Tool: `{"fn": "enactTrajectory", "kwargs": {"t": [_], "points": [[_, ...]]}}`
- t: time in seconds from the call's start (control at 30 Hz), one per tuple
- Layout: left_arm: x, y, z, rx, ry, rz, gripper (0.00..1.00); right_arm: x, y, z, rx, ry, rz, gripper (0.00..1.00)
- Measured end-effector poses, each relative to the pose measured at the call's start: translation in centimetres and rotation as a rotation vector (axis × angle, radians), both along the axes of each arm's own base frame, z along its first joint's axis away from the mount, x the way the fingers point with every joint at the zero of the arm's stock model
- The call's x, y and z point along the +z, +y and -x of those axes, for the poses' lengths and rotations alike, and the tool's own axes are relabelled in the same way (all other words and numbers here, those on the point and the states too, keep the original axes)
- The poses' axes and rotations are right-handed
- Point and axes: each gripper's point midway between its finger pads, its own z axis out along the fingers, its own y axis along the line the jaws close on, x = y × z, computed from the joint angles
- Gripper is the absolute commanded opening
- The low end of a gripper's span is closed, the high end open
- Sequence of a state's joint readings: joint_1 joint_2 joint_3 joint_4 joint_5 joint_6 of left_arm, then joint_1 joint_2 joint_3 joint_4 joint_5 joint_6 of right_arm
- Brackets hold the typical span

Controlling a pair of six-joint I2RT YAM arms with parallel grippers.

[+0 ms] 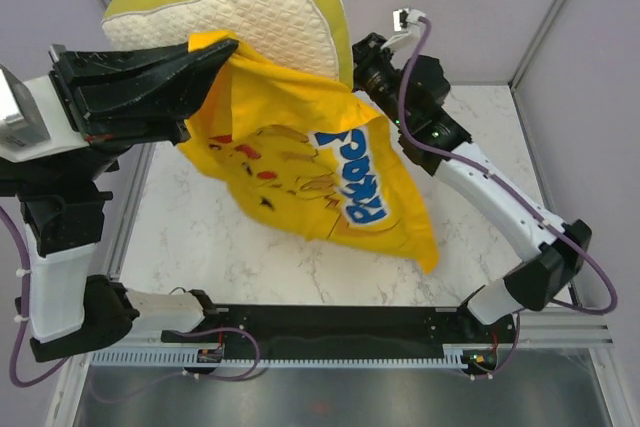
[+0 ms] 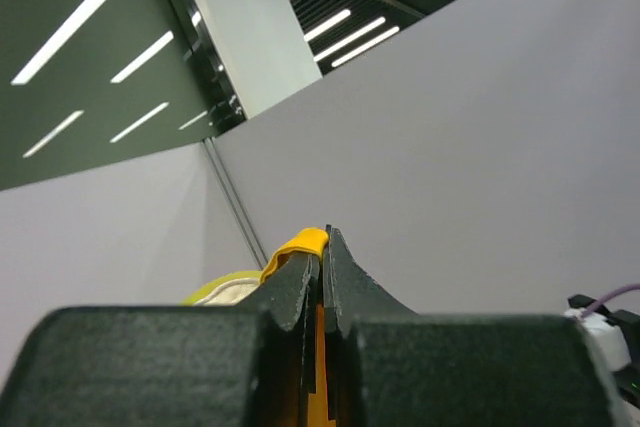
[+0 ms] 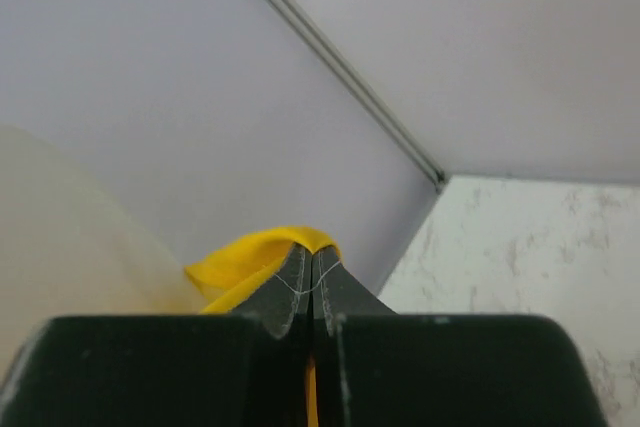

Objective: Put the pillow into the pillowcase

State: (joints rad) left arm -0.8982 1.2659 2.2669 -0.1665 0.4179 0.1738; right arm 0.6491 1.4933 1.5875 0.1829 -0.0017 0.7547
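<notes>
The yellow pillowcase (image 1: 300, 177), printed with a Pikachu and blue lettering, hangs in the air above the table, stretched between both grippers. My left gripper (image 1: 225, 52) is shut on its upper left edge, and yellow cloth (image 2: 303, 241) pokes out at the gripper's tips (image 2: 323, 242). My right gripper (image 1: 358, 77) is shut on the upper right edge, with a yellow fold (image 3: 250, 257) over its tips (image 3: 311, 255). The white quilted pillow (image 1: 270, 17) with its yellow edge band sticks up above the case. The pillowcase hides the pillow's lower part. A corner of the pillow (image 2: 228, 290) shows beside my left fingers.
The white marble table (image 1: 250, 257) lies under the hanging cloth. Grey enclosure walls and a frame post (image 1: 530, 47) stand at the back and sides. A black rail (image 1: 340, 327) carrying the arm bases runs along the near edge.
</notes>
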Motion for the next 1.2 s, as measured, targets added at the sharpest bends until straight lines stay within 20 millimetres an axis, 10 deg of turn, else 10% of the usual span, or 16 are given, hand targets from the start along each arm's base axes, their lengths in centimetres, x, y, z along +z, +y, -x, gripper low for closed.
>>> {"fn": "enactTrajectory", "kwargs": {"t": [0.13, 0.37, 0.53, 0.73, 0.93, 1.07, 1.2], "points": [[-5.9, -1.9, -1.6, 0.003, 0.077, -0.095, 0.02, -2.6, 2.9, -3.2, 0.067, 0.107, 0.079, 0.00], [-11.6, -5.7, -4.9, 0.029, 0.152, -0.209, 0.02, 6.2, -1.7, -4.4, 0.009, -0.003, 0.011, 0.00], [-6.7, -5.5, -5.0, 0.040, 0.119, -0.177, 0.02, 7.9, -7.0, -1.9, -0.087, -0.068, -0.048, 0.00], [-0.3, -0.7, -1.1, 0.041, -0.003, -0.025, 0.02, 4.0, -5.3, -2.1, -0.030, -0.037, -0.084, 0.00], [-4.3, 0.0, -1.8, 0.120, 0.016, -0.077, 0.02, -1.1, -1.9, -6.5, 0.001, 0.112, 0.024, 0.00], [-8.3, -1.1, -3.9, 0.181, 0.033, -0.125, 0.02, 3.5, -1.9, -6.8, 0.002, 0.078, 0.063, 0.00], [-8.8, -1.9, -4.8, 0.202, 0.023, -0.134, 0.02, 11.5, -6.5, -5.4, -0.067, -0.077, -0.018, 0.00]]}}
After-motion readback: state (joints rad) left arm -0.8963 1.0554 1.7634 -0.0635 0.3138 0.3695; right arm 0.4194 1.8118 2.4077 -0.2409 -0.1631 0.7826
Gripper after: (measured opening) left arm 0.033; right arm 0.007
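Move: Ahead of the left hand by some 17 cm, about 5 cm to its right and some 20 cm lower, is the middle of the pillow, part of it sticking out of the case. From the right hand it lies roughly 13 cm left, 12 cm back and 5 cm higher. The pillowcase body hangs about 14 cm ahead of, 10 cm right of and 45 cm below the left hand. Shaking the pillowcase, both hands keep their pinch on its rim and pump nearly in turn. The left drops about 11 cm, slanting forward and right, returns, then drops again some 9 cm, edging forward. The right dips slightly forward, swings up and right about 10 cm, comes back down leftward and forward, then rises sharply again, drifting right. ##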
